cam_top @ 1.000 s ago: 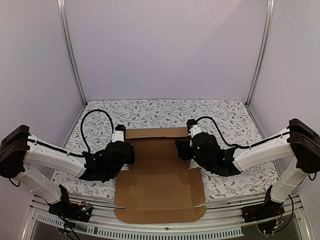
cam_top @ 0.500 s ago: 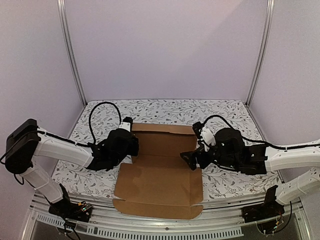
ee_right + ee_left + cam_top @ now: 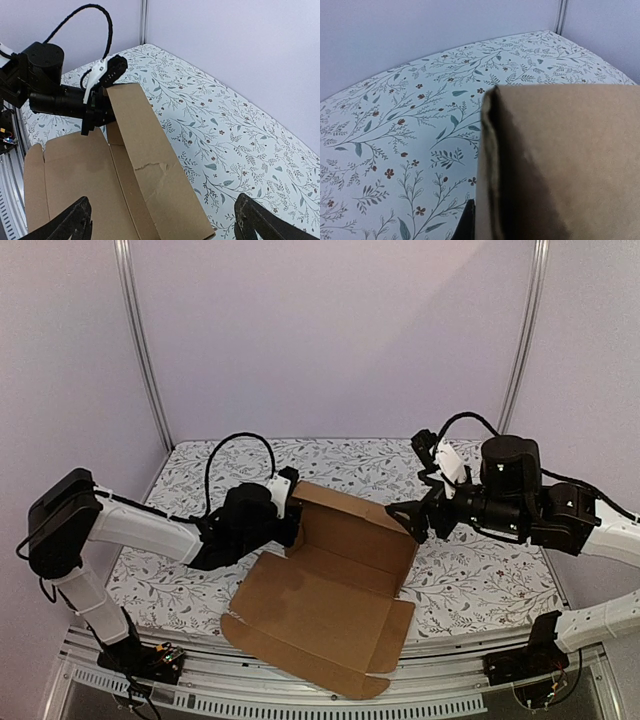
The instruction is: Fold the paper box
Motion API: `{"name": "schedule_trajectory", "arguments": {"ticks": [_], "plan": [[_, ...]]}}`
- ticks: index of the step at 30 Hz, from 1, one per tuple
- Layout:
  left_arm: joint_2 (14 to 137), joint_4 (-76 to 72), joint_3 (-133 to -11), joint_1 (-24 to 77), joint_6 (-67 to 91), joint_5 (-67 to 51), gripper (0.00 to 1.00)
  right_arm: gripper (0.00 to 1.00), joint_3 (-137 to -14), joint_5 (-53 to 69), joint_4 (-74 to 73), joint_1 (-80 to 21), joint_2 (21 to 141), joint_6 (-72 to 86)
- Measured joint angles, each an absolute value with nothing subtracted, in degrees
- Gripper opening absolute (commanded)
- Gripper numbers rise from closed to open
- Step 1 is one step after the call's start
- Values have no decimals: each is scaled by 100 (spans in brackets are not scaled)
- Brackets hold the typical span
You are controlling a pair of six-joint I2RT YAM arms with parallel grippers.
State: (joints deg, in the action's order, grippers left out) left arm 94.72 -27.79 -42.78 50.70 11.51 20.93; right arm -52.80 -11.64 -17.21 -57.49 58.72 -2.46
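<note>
The paper box [image 3: 320,610] is a partly folded brown cardboard box lying skewed on the table, its near corner reaching over the front edge. Its far panel [image 3: 352,530] stands tilted up. My left gripper [image 3: 291,508] is shut on that panel's left end. In the left wrist view the cardboard panel [image 3: 560,165] fills the right side, with one dark fingertip [image 3: 468,222] against its edge. My right gripper [image 3: 417,486] hangs open above the panel's right end, touching nothing. In the right wrist view its wide fingers [image 3: 67,225] straddle the raised panel [image 3: 150,150], and the left gripper [image 3: 102,90] shows beyond.
A floral cloth [image 3: 470,570] covers the table. Purple walls and aluminium posts [image 3: 145,350] close the back and sides. A metal rail [image 3: 150,680] runs along the front edge, with both arm bases there.
The left gripper has carried the far panel back and to the right, skewing the box. The right gripper opened wide and rose away to the right.
</note>
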Motion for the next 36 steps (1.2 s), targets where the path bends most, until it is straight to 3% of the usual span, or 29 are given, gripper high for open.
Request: {"name": "schedule_trajectory", "arguments": {"ticks": [13, 22, 27, 36], "plan": [[10042, -3310, -4622, 5065, 711, 941, 12, 67, -6445, -132, -1579, -5159, 7505, -16], [10368, -4278, -4453, 5061, 552, 657, 17, 18, -6792, 305, -1133, -5054, 8353, 432], [10440, -4388, -4460, 5061, 548, 602, 19, 2, -7111, 515, -952, -5043, 8794, 585], [10438, -4713, -4388, 5059, 609, 591, 30, 0, -7279, 827, -696, -5043, 9415, 816]]}}
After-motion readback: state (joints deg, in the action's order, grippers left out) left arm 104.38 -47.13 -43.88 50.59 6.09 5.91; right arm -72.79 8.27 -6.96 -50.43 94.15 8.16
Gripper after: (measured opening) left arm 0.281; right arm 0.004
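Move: The top flap of the upright box wall runs from under the right gripper to the left gripper. Its left end lies about 20 cm to the right hand's left, 10 cm ahead and some 9 cm lower; its right end is almost straight below, 2 cm ahead. The wall's left end is right at the left gripper, about 1 cm to its right; the base panel's middle lies roughly 15 cm back, 7 cm right and 10 cm down from that hand. Push the wall's left end on to the right with the left gripper, about 6 cm, turning the hand some 15 degrees clockwise; ease its fingers about a quarter open and stay at that end. Meanwhile carry the right gripper some 12 cm left and 8 cm forward along above the top flap towards its left end, rising briefly and then sinking to about 5 cm lower; shut its open fingers completely and tip them down. ##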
